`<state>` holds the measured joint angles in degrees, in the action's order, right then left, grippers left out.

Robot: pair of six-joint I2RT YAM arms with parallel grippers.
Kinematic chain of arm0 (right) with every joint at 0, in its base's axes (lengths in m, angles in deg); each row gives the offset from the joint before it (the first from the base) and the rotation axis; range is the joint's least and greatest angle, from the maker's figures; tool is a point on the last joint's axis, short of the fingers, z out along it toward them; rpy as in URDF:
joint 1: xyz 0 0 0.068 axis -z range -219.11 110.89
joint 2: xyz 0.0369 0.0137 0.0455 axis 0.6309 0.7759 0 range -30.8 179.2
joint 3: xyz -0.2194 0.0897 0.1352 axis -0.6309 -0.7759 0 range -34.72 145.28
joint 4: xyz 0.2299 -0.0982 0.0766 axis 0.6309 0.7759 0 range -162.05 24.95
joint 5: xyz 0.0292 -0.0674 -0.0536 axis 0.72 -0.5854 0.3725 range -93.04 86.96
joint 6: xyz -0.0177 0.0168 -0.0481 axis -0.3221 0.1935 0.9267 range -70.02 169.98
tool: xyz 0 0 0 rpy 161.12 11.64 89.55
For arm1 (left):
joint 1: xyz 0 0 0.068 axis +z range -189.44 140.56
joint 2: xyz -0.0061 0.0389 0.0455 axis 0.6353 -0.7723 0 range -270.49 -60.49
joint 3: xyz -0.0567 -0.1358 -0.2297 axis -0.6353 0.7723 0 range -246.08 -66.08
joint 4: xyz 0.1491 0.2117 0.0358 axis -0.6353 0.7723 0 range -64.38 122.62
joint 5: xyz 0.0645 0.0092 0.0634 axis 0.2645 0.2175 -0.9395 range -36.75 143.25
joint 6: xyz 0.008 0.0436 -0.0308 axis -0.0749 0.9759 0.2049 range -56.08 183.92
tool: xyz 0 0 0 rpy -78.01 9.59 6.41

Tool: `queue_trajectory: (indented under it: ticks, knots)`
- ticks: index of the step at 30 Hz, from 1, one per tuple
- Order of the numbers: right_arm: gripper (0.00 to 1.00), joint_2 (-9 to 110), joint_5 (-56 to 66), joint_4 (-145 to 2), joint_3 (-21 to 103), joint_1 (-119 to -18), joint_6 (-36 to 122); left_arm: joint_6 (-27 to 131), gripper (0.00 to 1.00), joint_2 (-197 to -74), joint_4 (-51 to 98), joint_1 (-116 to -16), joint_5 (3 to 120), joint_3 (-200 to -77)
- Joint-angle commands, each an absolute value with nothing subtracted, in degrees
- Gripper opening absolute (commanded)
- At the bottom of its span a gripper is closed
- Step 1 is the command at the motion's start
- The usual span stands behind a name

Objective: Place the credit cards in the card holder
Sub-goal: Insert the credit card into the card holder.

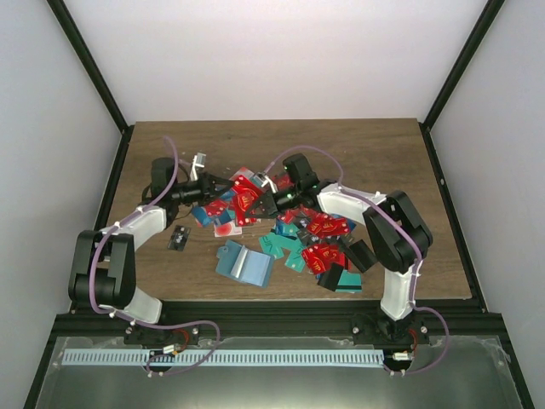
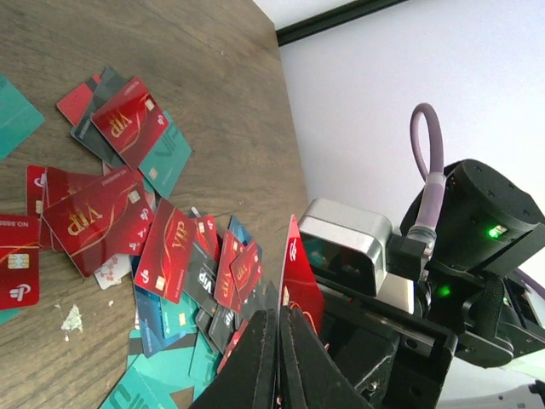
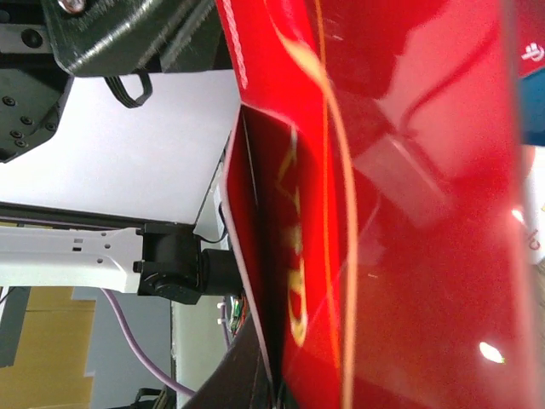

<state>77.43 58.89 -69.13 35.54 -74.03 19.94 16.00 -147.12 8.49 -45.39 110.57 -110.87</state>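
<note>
Both grippers meet above the table's middle. My left gripper [image 1: 228,194] [image 2: 279,313] is shut on the edge of a red credit card [image 2: 300,273] that stands upright. My right gripper [image 1: 266,201] [image 3: 277,388] is shut on red cards [image 3: 383,204] [image 1: 247,198] that fill its own view; one dark finger [image 3: 243,379] shows beside them. The held cards hang between the two grippers. The teal-blue card holder [image 1: 244,262] lies open on the table, nearer the front. Several loose red, teal and blue cards [image 1: 319,239] [image 2: 94,213] lie spread on the wood.
Flat black cards lie at the left [image 1: 177,239] and at the right front [image 1: 362,256] [image 1: 332,277]. A white card with a red blot [image 1: 223,228] lies below the left gripper. The right arm's wrist [image 2: 477,221] is close in front of the left fingers.
</note>
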Motion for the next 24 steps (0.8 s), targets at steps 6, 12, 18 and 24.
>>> queue_trajectory:
  ticks: [6,12,18,24]
  knots:
    - [0.06,74.2,53.4,-58.3,31.8,-69.5,25.9,22.8,0.04,-144.2,20.2,-45.1,102.7,-120.2]
    - [0.65,76.1,42.8,-54.0,32.0,-62.9,25.3,28.2,0.04,-145.9,28.5,-45.1,101.9,-126.9]
    - [0.77,69.0,39.8,-48.4,34.1,-61.5,31.5,35.0,0.04,-146.6,40.7,-45.6,105.7,-132.2]
    - [0.82,59.2,53.0,-53.4,28.7,-61.5,30.8,40.1,0.04,-145.1,47.3,-48.6,110.6,-132.3]
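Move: The red cards are pinched between both hands. The patch by the teal cards, where the right hand lets go, lies about 3 cm back of that hand, 6 cm to its right and 13 cm below; the teal cards are 5 cm back and 5 cm right, the card holder 11 cm back and 2 cm left, the white-red card 1 cm back and 7 cm left. From the left hand the card holder lies some 18 cm back, 3 cm right and 16 cm below, the white-red card 8 cm back and 2 cm left. One red card stays pinched in the shut left fingers, lifted about 6 cm and carried a little forward, then partly back. The surplus cards go with the right hand to the right and down towards the teal cards; its fingers open wide on the way and let go of them. The emptied hand travels on to some 11 cm right, also forward, tips dipping and swinging clockwise, then rises nearly to its starting height. ##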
